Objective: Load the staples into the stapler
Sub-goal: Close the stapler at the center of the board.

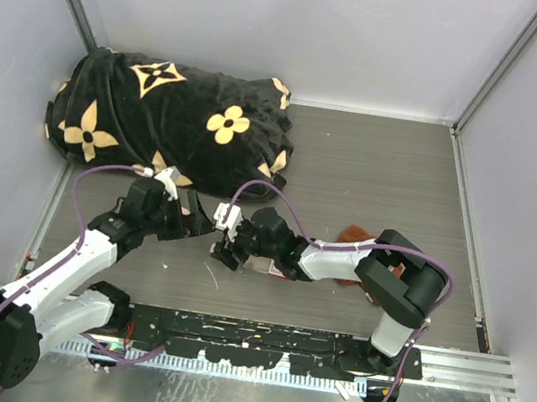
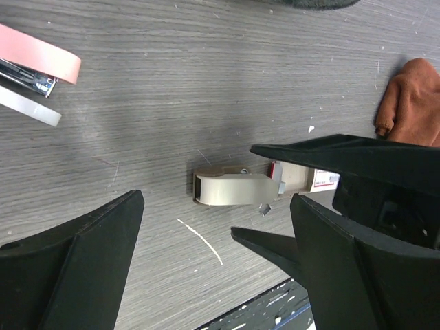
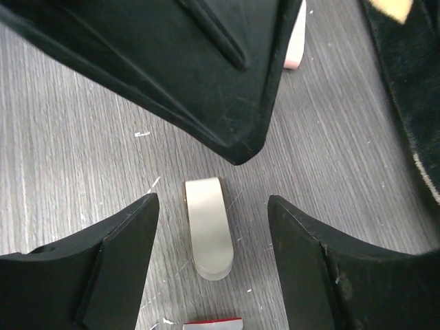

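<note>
The stapler (image 2: 34,65) lies at the upper left of the left wrist view, with a pink top, a metal inner part and a white base; its pink end (image 3: 295,45) also shows in the right wrist view. The staples' white box with a red label (image 2: 306,180) (image 3: 213,323) lies on the table, a tiny silvery staple bit (image 2: 265,210) beside it. A pale rounded plastic piece (image 2: 234,189) (image 3: 210,230) lies next to the box. My right gripper (image 3: 212,201) (image 1: 226,245) is open, straddling that piece without touching it. My left gripper (image 2: 216,199) (image 1: 194,222) is open and holds nothing.
A black blanket with gold flowers (image 1: 174,121) fills the back left. A rust-brown cloth (image 2: 412,100) (image 1: 352,236) lies under the right arm. The two grippers are tip to tip; the left one's finger (image 3: 206,75) hangs just above the right one's.
</note>
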Motion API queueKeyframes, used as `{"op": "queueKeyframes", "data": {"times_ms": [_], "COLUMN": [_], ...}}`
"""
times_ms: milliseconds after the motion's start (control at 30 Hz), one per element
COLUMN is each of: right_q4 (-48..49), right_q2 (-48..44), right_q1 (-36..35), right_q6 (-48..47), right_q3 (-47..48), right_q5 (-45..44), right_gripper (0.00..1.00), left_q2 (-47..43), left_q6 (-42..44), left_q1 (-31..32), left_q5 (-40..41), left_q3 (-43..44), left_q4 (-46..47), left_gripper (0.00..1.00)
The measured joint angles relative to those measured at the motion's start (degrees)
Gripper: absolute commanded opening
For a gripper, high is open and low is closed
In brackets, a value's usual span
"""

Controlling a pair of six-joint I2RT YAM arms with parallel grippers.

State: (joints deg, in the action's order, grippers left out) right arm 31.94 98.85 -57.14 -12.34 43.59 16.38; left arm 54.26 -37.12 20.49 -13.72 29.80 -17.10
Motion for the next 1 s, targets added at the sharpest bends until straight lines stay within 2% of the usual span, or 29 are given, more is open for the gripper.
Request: {"op": "queueKeyframes", "data": {"times_ms": [167, 467, 633, 733, 933, 1000], "right_q4": [-4.72, -9.81, -10.43, -8.09, 2.43, 5.62], "right_q2": [2.01, 4.7, 4.7, 4.7, 3.43, 2.86], "right_q1": [0.48, 1.49, 1.88, 2.05, 2.14, 2.21], "right_q6": [-2.51, -5.38, -5.51, -4.79, -1.01, 0.37], "right_q3": [2.03, 5.84, 5.9, 4.81, -1.79, -3.8], "right_q5": [0.28, 2.1, 3.45, 3.43, 3.17, 2.95], "right_gripper": [0.66, 0.4, 0.16, 0.06, 0.01, 0.01], "left_q2": [-3.34, -4.92, -4.83, -3.74, -0.31, 1.05], "left_q6": [-1.03, -2.51, -2.8, -4.13, -7.96, -9.07], "left_q1": [0.0, 0.0, 0.0, 0.0, 0.0, 0.0], "left_q5": [-0.07, -0.11, -0.96, -2.89, -7.63, -9.27], "left_q3": [-1.75, -3.19, -3.72, -4.04, -4.98, -5.57], "left_q4": [0.11, 0.11, 0.85, 2.89, 9.79, 12.68], "left_gripper": [0.88, 0.88, 0.89, 0.88, 0.88, 0.81]}}
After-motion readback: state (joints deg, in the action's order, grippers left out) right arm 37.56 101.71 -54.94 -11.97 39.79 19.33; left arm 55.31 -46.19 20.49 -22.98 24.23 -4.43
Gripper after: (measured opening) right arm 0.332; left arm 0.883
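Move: The beige stapler lies just below my open right hand, about 3 cm down, 1 cm ahead and 1 cm to the left. From the same hand, the staples tray is roughly 6 cm to the right and 1 cm back, the staples box some 12 cm right and 2 cm back, and the pink stapler about 16 cm left and 8 cm ahead. From my left hand the beige stapler is about 9 cm right, 3 cm back and 5 cm below. I lower my right hand about 3 cm over the beige stapler, edging slightly forward with the fingertips dipping, then close its fingers to pinch the stapler by its sides and ease about 1 cm to the right, levelling the dip again. My left hand, wide open, backs off a centimetre, then comes some 3 cm right towards the stapler, rolling its left side down. ##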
